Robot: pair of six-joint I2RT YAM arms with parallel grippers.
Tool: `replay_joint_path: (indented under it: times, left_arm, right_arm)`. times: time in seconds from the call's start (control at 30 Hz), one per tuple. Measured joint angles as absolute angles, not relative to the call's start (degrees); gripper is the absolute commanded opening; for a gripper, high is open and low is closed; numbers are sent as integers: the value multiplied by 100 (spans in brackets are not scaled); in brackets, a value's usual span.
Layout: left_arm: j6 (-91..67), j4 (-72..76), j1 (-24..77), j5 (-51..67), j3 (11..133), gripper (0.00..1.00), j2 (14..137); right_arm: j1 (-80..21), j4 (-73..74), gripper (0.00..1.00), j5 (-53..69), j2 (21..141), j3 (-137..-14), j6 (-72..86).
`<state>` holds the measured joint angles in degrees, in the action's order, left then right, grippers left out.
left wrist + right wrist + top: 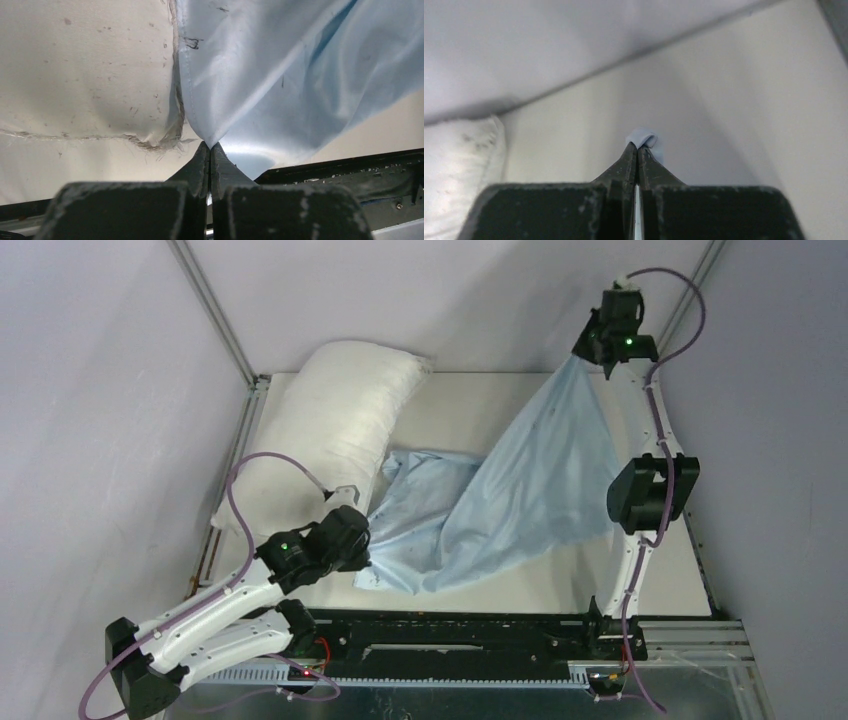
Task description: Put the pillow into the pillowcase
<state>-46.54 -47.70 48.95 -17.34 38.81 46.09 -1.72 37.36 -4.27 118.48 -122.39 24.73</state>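
Note:
The plump white pillow [340, 430] lies along the table's left side, its frayed near corner [150, 142] close to my left gripper. The light blue pillowcase [530, 480] is stretched between both grippers, partly resting on the table. My left gripper [362, 540] [210, 146] is shut on the pillowcase's [280, 85] near left edge, next to the pillow [80, 75]. My right gripper [588, 358] [637, 147] is raised at the far right and shut on a small fold of the pillowcase [644, 137], which hangs down from it. The pillow [459, 170] shows at the left of the right wrist view.
Grey enclosure walls with metal frame bars [215, 315] surround the beige table [480, 395]. A black rail [450, 635] runs along the near edge between the arm bases. The right arm's elbow [650, 490] stands beside the hanging cloth.

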Motion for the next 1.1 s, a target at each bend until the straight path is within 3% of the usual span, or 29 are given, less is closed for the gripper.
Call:
replay_joint_path:
  times: [0.1, 0.17, 0.27, 0.33, 0.5, 0.67, 0.87, 1.1]
  left_arm:
    - [-4657, -4716, 4895, -1712, 3881, 0, 4639]
    - [-4657, -4578, 4895, -1675, 3881, 0, 4801]
    - [-4654, -4248, 4895, -1553, 3881, 0, 5216]
    - [-4657, -3983, 4893, -1439, 3881, 0, 5577]
    - [-4654, -3374, 4884, -1260, 3881, 0, 6114]
    - [-4659, -2899, 4882, -1072, 3881, 0, 6191]
    - [-4652, -2519, 4877, -845, 3854, 0, 6178]
    - [-4604, -2464, 4877, -725, 3782, 0, 5885]
  right_arm:
    - [-1, 3839, 49, -388, 12060, -13028, 2362]
    - [34, 3927, 67, -392, 12272, -13347, 2333]
    - [1, 4193, 81, -449, 12376, -13144, 2290]
    - [-40, 4241, 81, -550, 12223, -12505, 2252]
    - [14, 4237, 80, -626, 10914, -9266, 2379]
    - [762, 4110, 77, -633, 9164, -6895, 2670]
    - [1474, 3614, 81, -659, 7881, -5540, 2958]
    - [2034, 2685, 79, -222, 8143, -4930, 3175]
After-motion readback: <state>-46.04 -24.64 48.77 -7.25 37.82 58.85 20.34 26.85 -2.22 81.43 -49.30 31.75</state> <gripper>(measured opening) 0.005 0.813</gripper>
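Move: The pillowcase's far corner is already pinched high up in the right fingers; its near right corner, the next spot, lies some 32 cm back, 7 cm right and 21 cm below that hand, with the case's middle roughly 28 cm back and 19 cm left. The left hand still pinches the near left edge; from it the right corner is about 10 cm ahead and 56 cm right, the pillow's middle 27 cm ahead and 14 cm left. The pillowcase's far corner is flicked a little farther out and up, then let go as the right fingers open wide. That hand sweeps back nearly 30 cm while sinking and drifting right, tipping down and turning clockwise, to come low over the case's right corner. The left hand keeps its pinch and draws its edge about 8 cm right and slightly forward, away from the pillow, dipping and partly rising again. ##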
